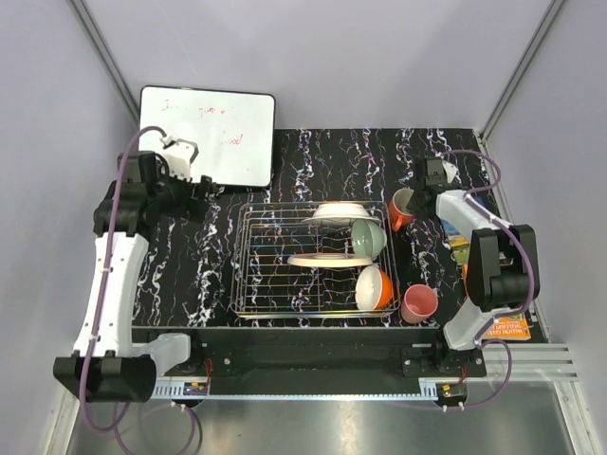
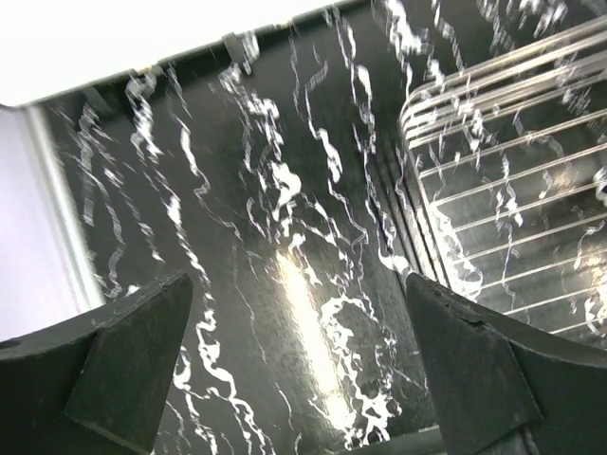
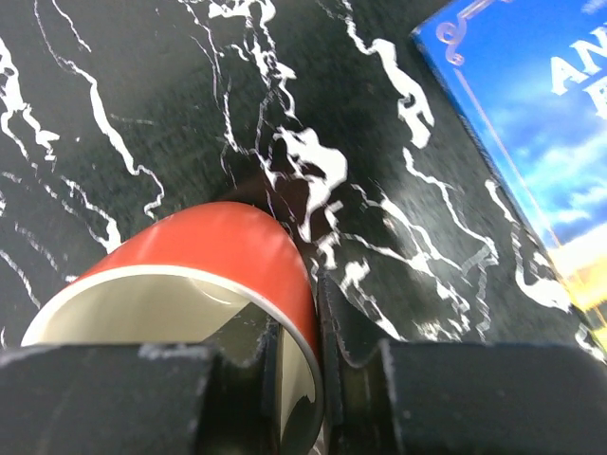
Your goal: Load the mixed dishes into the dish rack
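My right gripper point(image 3: 308, 351) is shut on the wall of the orange mug point(image 3: 209, 251), one finger inside the rim and one outside. From above, the mug point(image 1: 401, 209) stands on the table just right of the dish rack point(image 1: 245, 256), with the right gripper point(image 1: 417, 192) over it. In the rack are a white plate point(image 1: 337, 212), a pale green bowl point(image 1: 370, 239), a pink-cream plate point(image 1: 318, 260) and an orange bowl point(image 1: 376, 287). A pink cup point(image 1: 418, 303) lies on the table beside the rack's near right corner. My left gripper point(image 1: 193, 169) hangs open and empty left of the rack point(image 2: 512, 190).
A whiteboard point(image 1: 209, 133) lies at the back left, close to the left gripper. Colourful books point(image 1: 507, 327) lie along the right edge beside the right arm; a blue one point(image 3: 541, 114) is just right of the mug. Grey walls enclose the table.
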You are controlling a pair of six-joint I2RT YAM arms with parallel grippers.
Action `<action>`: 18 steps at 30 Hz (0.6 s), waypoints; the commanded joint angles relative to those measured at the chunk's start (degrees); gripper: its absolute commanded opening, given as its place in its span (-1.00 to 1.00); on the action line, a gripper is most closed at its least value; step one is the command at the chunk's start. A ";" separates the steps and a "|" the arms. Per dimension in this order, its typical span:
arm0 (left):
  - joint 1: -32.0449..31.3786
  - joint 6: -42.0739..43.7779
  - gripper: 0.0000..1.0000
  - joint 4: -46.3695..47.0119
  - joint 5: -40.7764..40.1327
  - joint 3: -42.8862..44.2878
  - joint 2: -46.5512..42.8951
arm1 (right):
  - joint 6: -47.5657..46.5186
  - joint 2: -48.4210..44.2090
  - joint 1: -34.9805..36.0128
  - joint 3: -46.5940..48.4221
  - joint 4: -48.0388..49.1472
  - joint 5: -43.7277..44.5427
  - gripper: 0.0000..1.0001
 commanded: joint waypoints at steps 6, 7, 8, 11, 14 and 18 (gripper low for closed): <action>-4.97 -0.67 0.98 2.85 2.17 15.33 -5.43 | 2.02 -20.97 -1.82 4.39 3.58 0.81 -1.00; -4.97 -2.59 0.98 2.41 2.53 15.78 -5.08 | 2.72 -22.65 -1.82 4.75 4.28 0.46 -1.00; -4.97 -3.22 0.98 1.45 3.75 15.87 -4.38 | 3.34 -25.89 -1.82 4.92 5.07 -1.20 -1.00; -4.97 -6.64 0.98 -1.80 11.38 17.36 -2.36 | 7.11 -30.66 -1.82 3.96 9.90 -5.76 -1.00; -4.80 -12.09 0.98 -3.92 24.55 20.17 0.27 | 14.75 -35.76 -1.82 0.19 18.24 -17.61 -1.00; -4.62 -22.09 0.98 -1.47 45.96 21.58 4.15 | 28.37 -42.08 -1.82 -14.01 42.29 -34.48 -1.00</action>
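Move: The right gripper already pinches the orange mug's rim; from it the dish rack's middle lies about 25 cm left, 14 cm back and slightly lower. Nearer are the green bowl, 11 cm left and 9 cm back, and the white plate, 20 cm left and 3 cm back; the pink cup sits some 25 cm back, 2 cm right. From the high left gripper the orange mug is about 47 cm right, 8 cm ahead and 23 cm below. Keep the right fingers shut on the orange mug's rim and lift it off the counter, fast, nearly 30 cm up, tipping the fingers up about 50 degrees and rolling the hand's left side up, easing left at the end. Raise the open, empty left gripper about 15 cm, tilting it up, then swing it right towards the mug, about 10 cm from its start, turning clockwise and tilting partly back down. ##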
